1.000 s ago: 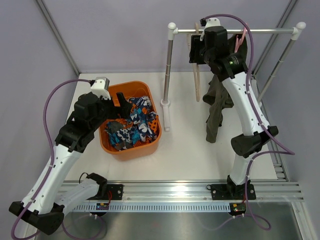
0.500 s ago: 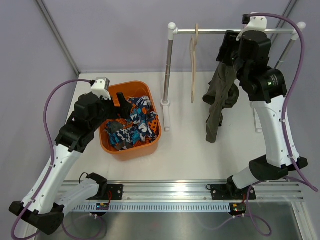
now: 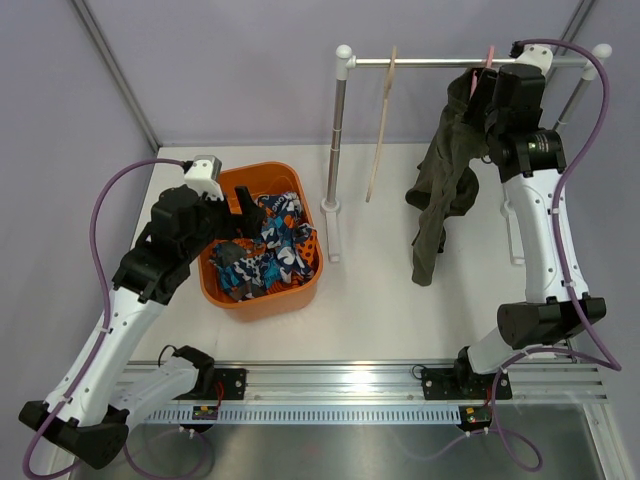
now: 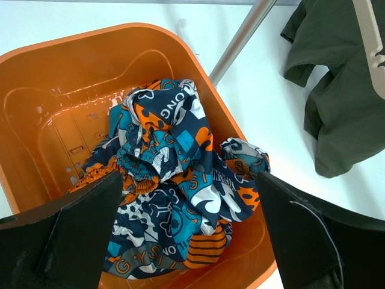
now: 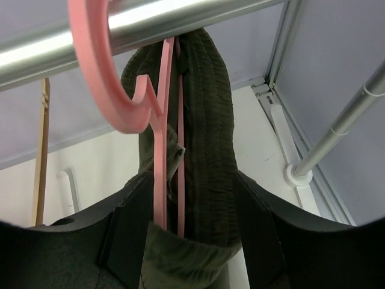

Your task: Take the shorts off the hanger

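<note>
Dark olive shorts (image 3: 440, 180) hang by their waistband on a pink hanger (image 3: 487, 62) hooked on the metal rail (image 3: 440, 62). My right gripper (image 3: 478, 90) is up at the rail. In the right wrist view it is open (image 5: 192, 198), with one finger either side of the gathered waistband (image 5: 210, 144) and the pink hanger (image 5: 159, 150). My left gripper (image 3: 243, 205) is open and empty, hovering over the orange basket (image 3: 262, 302). The olive shorts also show at the top right of the left wrist view (image 4: 343, 90).
The orange basket (image 4: 72, 48) holds patterned blue, orange and white shorts (image 4: 174, 174). A bare wooden hanger (image 3: 380, 130) hangs tilted on the rail's left part. The rail's left post (image 3: 336, 150) stands beside the basket. The frame wall posts are close on the right.
My right arm has swung from the rail's left part to the right end and now straddles the pink hanger and waistband. The wooden hanger is swinging. The left arm has not moved.
</note>
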{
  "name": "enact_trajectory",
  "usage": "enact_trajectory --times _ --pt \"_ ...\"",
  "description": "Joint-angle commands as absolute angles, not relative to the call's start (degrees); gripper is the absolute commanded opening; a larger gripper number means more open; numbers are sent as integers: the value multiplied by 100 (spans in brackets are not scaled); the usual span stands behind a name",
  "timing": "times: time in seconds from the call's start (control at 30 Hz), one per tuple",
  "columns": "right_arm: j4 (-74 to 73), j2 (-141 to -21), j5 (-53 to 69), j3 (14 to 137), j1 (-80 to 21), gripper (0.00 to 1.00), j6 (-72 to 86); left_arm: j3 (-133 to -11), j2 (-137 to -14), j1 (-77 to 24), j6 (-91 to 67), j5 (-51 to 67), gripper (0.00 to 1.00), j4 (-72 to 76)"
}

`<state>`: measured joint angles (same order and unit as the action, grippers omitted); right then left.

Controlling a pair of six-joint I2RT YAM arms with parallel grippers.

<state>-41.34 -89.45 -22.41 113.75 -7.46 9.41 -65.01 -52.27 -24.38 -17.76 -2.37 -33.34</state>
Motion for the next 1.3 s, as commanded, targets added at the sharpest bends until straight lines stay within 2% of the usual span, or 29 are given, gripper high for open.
enact_trajectory --times 0.0,0.47,0.97,1.07,1.17,1.2,1.23,1.27 --pt "-3507 -9096 -1908 11495 -650 63 1072 -6478 -5256 -2426 -1661 -79 98 -3094" --pt "-3243 -9615 -2047 11698 -659 63 1160 -6442 -5256 -2426 -1635 -97 98 -3094" --pt "-3138 -9984 -2109 11768 -650 47 1152 -6442 -5309 -2426 -1617 -70 98 -3094" --pt "-3112 -9976 -2153 11733 -650 39 1151 -6434 -5309 -2426 -1617 -70 98 -3102" --pt "-3120 -9923 -2171 11698 -650 25 1125 -6425 -5317 -2426 -1626 -53 98 -3094" --pt "-3120 -9914 -2180 11716 -650 19 1134 -6425 -5317 -2434 -1626 -53 98 -3094" --pt "-3138 -9888 -2188 11716 -650 7 1116 -6416 -5309 -2435 -1626 -44 98 -3094" --pt "-3190 -9862 -2180 11733 -650 1 1108 -6416 -5309 -2426 -1635 -53 98 -3094"
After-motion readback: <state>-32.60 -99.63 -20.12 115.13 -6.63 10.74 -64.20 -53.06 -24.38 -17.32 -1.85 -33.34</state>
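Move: Ahead of the open right hand, about 7 cm out, 1 cm to its left and 4 cm down, is the neck of the pink hanger under the rail. The dark green shorts hang from it, their middle roughly 6 cm ahead, 3 cm left and 20 cm below the hand. The empty wooden hanger hangs about 20 cm left of the pink neck, its middle level with it front to back. From the left hand the pink neck lies some 23 cm ahead, 47 cm right and 8 cm higher. Reaching forward about 7 cm and sinking some 4 cm, the right hand slides its half-open fingers in below the rail, one on either side of the pink hanger's neck, its aim hardly turning. It narrows them slowly on the way in, then stops and shuts them to pinch the neck. ##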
